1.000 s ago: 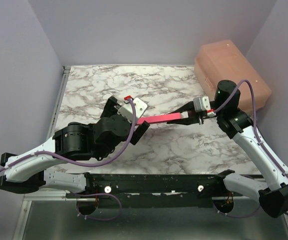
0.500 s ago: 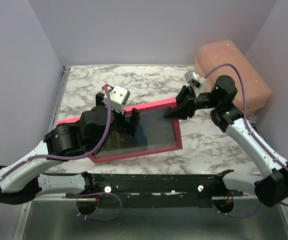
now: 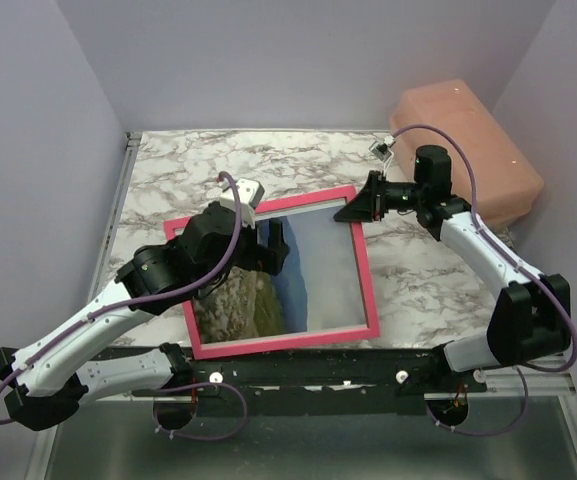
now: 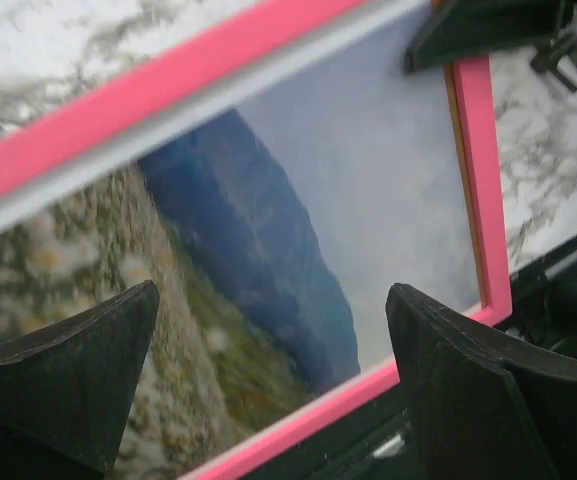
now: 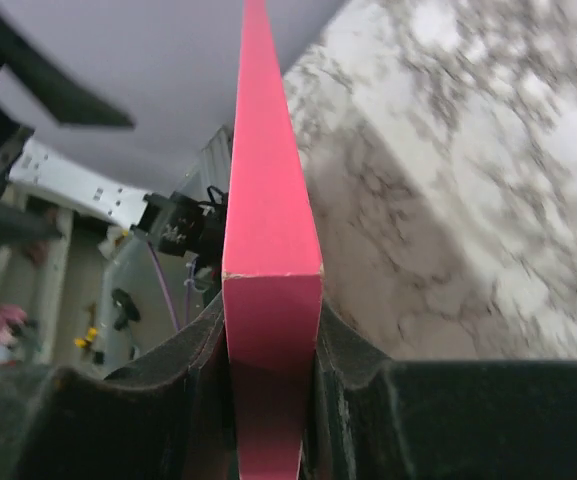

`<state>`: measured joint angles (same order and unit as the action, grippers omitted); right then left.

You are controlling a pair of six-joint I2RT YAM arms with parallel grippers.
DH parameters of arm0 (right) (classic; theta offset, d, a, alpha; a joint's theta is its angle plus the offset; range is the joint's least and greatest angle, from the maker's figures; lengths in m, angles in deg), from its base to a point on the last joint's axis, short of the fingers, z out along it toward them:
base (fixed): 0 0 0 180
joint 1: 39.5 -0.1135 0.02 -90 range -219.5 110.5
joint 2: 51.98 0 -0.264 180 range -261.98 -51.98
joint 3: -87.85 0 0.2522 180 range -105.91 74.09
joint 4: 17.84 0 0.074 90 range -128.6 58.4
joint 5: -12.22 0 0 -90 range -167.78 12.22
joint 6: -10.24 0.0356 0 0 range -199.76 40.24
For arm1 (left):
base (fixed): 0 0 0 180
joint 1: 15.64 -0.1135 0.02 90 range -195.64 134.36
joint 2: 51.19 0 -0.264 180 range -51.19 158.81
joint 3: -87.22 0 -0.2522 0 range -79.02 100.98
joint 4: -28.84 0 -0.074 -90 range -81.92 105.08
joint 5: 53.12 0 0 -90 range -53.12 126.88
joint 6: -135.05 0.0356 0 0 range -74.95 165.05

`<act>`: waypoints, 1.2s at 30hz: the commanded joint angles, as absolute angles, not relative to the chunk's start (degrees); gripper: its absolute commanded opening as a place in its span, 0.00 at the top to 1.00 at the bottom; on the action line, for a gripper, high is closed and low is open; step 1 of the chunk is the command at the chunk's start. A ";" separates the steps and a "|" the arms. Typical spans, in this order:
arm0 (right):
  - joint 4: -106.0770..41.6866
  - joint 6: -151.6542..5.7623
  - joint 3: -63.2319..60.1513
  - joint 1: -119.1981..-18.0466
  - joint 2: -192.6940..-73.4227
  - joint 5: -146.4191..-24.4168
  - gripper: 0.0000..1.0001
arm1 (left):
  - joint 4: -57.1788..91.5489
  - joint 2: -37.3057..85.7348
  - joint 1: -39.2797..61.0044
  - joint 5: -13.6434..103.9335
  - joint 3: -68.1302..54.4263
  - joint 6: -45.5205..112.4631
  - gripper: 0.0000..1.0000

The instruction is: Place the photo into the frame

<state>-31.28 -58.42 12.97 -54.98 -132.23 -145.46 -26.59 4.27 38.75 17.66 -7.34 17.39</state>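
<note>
The frame (image 3: 365, 270) faces up with its bright pink front showing, its near edge by the black rail. The photo (image 3: 313, 275), blue hills and a flowery field, fills its opening. My right gripper (image 3: 360, 208) is shut on the frame's far right corner; in the right wrist view the pink edge (image 5: 268, 180) sits clamped between both pads of that gripper (image 5: 271, 320). My left gripper (image 3: 268, 245) hovers over the frame's left half. In the left wrist view the left gripper (image 4: 273, 300) is wide open above the photo (image 4: 268, 230), touching nothing, with the pink border (image 4: 478, 180) at right.
A salmon plastic box (image 3: 468, 140) stands at the back right, close behind the right arm. The marble table (image 3: 188, 170) is bounded by lilac walls at the left, back and right. A black rail (image 3: 318, 365) runs along the near edge.
The frame has swung from edge-on to face up, so its pink front and the photo now show. The right gripper stayed shut on its corner. The left gripper stayed open above it.
</note>
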 commanded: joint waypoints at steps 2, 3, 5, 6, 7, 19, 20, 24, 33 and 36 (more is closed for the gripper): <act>-39.53 -59.62 11.82 -49.35 -139.99 -130.59 0.99 | -31.33 4.28 38.95 27.95 -12.48 11.52 0.01; -41.20 -60.25 10.44 -49.09 -141.50 -129.30 0.99 | -31.37 4.35 38.97 28.22 -13.23 10.95 0.01; -43.53 -60.77 7.55 -48.48 -144.94 -126.93 0.99 | -31.25 4.29 38.95 28.73 -14.55 9.91 0.01; -43.92 -60.61 6.41 -48.15 -146.58 -125.78 0.99 | -31.12 4.13 38.86 28.88 -15.41 9.47 0.02; -44.14 -60.21 5.48 -48.09 -148.22 -124.65 0.99 | -30.80 3.90 38.86 29.13 -16.17 8.93 0.01; -50.24 -64.78 -9.28 -47.93 -167.09 -109.34 0.85 | -30.14 1.22 38.25 30.14 -24.18 5.25 0.02; -50.16 -64.94 -9.98 -47.93 -168.01 -107.78 0.78 | -30.02 1.04 38.17 30.52 -24.63 5.15 0.01; -49.66 -66.03 -12.48 -47.89 -170.19 -101.87 0.59 | -30.05 0.58 37.98 31.52 -25.84 4.97 0.01; -49.97 -66.46 -13.41 -47.92 -170.42 -98.06 0.11 | -31.56 0.53 37.42 30.51 -27.73 3.90 0.02; -50.14 -66.05 -13.28 -47.92 -168.38 -96.42 0.00 | -32.10 0.42 36.80 30.04 -28.43 3.14 0.01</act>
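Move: The right gripper still holds the raised pink frame, photo showing, by its far right corner; the frame's middle lies about 17 cm to its left, 12 cm back and 7 cm lower. The bare marble spot where that corner is to land is roughly 20 cm ahead, 10 cm to the right and 24 cm below. The salmon box stands about 23 cm ahead, 32 cm right and 17 cm lower. From the open left gripper the frame's middle is some 4 cm ahead, straight in line and 12 cm below. Lower the right gripper some 22 cm while carrying the held corner about 20 cm forward and a little to the right, towards the marble, turning the hand clockwise and tipping the fingers down; near the bottom, open wide to let go of the frame. Bring the empty left gripper down about 14 cm and slightly back, tipping it down, fingers kept open. ##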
